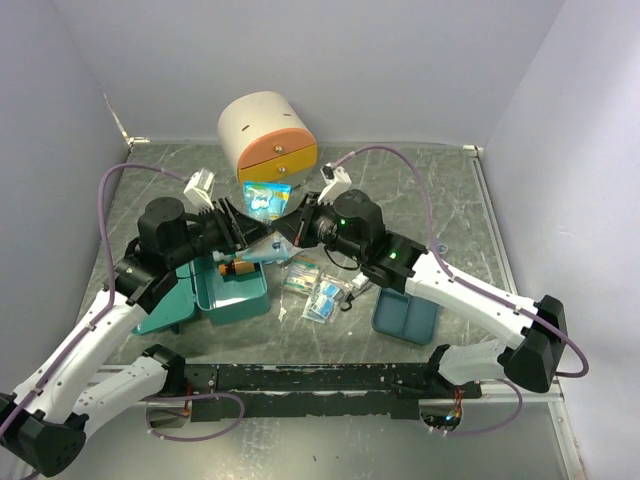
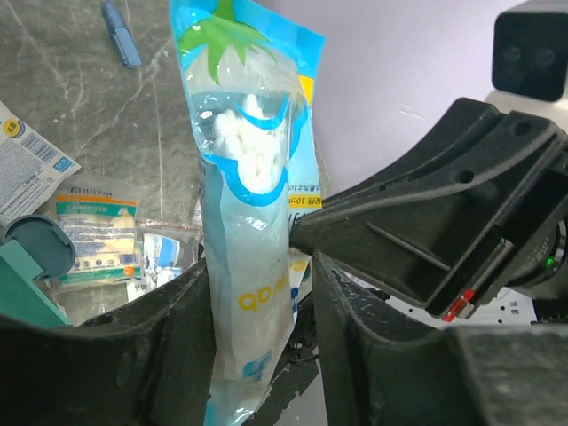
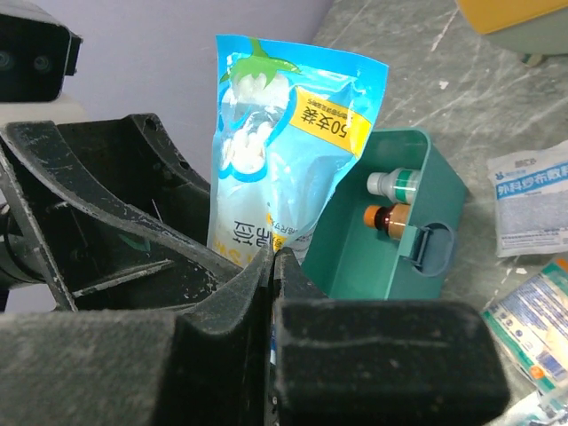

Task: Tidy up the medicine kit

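A blue bag of cotton swabs [image 1: 267,198] hangs upright in the air between my two grippers, above the table. My right gripper [image 3: 273,257] is shut on the bag's [image 3: 288,133] side edge. My left gripper [image 2: 257,266] straddles the bag [image 2: 248,177]. Its left finger touches the bag and a gap shows at the right finger. The teal medicine kit [image 1: 235,295] stands open below the left gripper [image 1: 238,228], lid tipped to the left. Two small bottles [image 3: 392,200] lie inside the kit [image 3: 373,266].
A cream cabinet [image 1: 265,135] with orange and yellow drawers stands at the back. Several flat medical packets [image 1: 315,290] lie right of the kit. A dark-blue divided tray [image 1: 405,318] sits under the right arm. A small blue stick [image 2: 120,34] lies on the table.
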Motion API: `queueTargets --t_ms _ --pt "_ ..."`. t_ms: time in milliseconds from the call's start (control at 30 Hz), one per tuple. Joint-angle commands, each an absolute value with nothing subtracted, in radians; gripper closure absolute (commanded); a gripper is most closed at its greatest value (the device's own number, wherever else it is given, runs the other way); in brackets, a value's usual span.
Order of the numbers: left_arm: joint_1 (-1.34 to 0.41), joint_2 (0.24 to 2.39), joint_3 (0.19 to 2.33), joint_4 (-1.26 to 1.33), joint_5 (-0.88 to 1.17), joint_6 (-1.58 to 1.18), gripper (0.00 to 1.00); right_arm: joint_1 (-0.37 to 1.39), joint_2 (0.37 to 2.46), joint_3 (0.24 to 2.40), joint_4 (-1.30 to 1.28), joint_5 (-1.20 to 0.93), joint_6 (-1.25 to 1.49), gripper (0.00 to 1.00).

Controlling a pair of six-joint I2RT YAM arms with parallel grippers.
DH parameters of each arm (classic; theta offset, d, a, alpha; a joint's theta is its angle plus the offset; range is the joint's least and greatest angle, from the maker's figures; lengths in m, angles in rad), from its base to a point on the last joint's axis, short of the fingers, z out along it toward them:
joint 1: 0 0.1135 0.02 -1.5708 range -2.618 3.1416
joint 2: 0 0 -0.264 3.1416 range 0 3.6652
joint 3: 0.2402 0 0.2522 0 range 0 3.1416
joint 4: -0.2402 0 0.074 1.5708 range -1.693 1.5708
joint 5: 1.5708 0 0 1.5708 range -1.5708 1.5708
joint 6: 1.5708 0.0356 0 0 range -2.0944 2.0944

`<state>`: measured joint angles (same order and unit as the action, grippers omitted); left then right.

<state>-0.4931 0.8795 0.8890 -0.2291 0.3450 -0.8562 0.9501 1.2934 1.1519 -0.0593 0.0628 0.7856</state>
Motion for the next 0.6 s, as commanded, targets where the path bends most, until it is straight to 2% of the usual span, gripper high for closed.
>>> queueTargets --t_ms 0,233,267,367,400,467,567 --pt "-0.48 0.842 0.879 -0.173 0.456 -0.851 0.5 0.935 1.302 1.165 0.031 -0.026 0.81 1.0" --pt "-0.465 0.826 0.929 -0.302 0.439 -0.688 0.65 0.904 1.287 1.137 0.038 -0.094 0.808 1.0" --pt "-0.465 0.825 0.929 -0.304 0.44 -0.669 0.67 0.899 1.285 1.138 0.032 -0.1 0.805 0.95" --pt "-0.465 0.825 0.953 -0.355 0.39 -0.572 0.7 0.883 1.28 1.147 -0.013 -0.094 0.799 0.62" --pt "-0.465 0.827 0.965 -0.375 0.374 -0.529 0.72 0.873 1.277 1.151 -0.032 -0.086 0.799 0.55" --pt "-0.465 0.85 1.002 -0.425 0.352 -0.429 0.73 0.845 1.263 1.152 -0.062 -0.083 0.789 0.48" --pt "-0.464 0.89 1.067 -0.522 0.318 -0.273 0.73 0.808 1.241 1.151 -0.086 -0.079 0.774 0.46"
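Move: The swab bag, pinched in the right fingers, stands between the left hand's open fingers, its middle roughly 3 cm ahead of the left hand point and 2 cm above. From the right hand it lies about 4 cm ahead, 4 cm left and 2 cm up. From the left hand, the green box is some 10 cm left, 4 cm back and 20 cm below; a white packet on the table lies about 9 cm ahead, 5 cm right and 26 cm below. Left fingers close on the swab bag, drifting 2 cm left and rolling about 15 degrees; right fingers then open. ##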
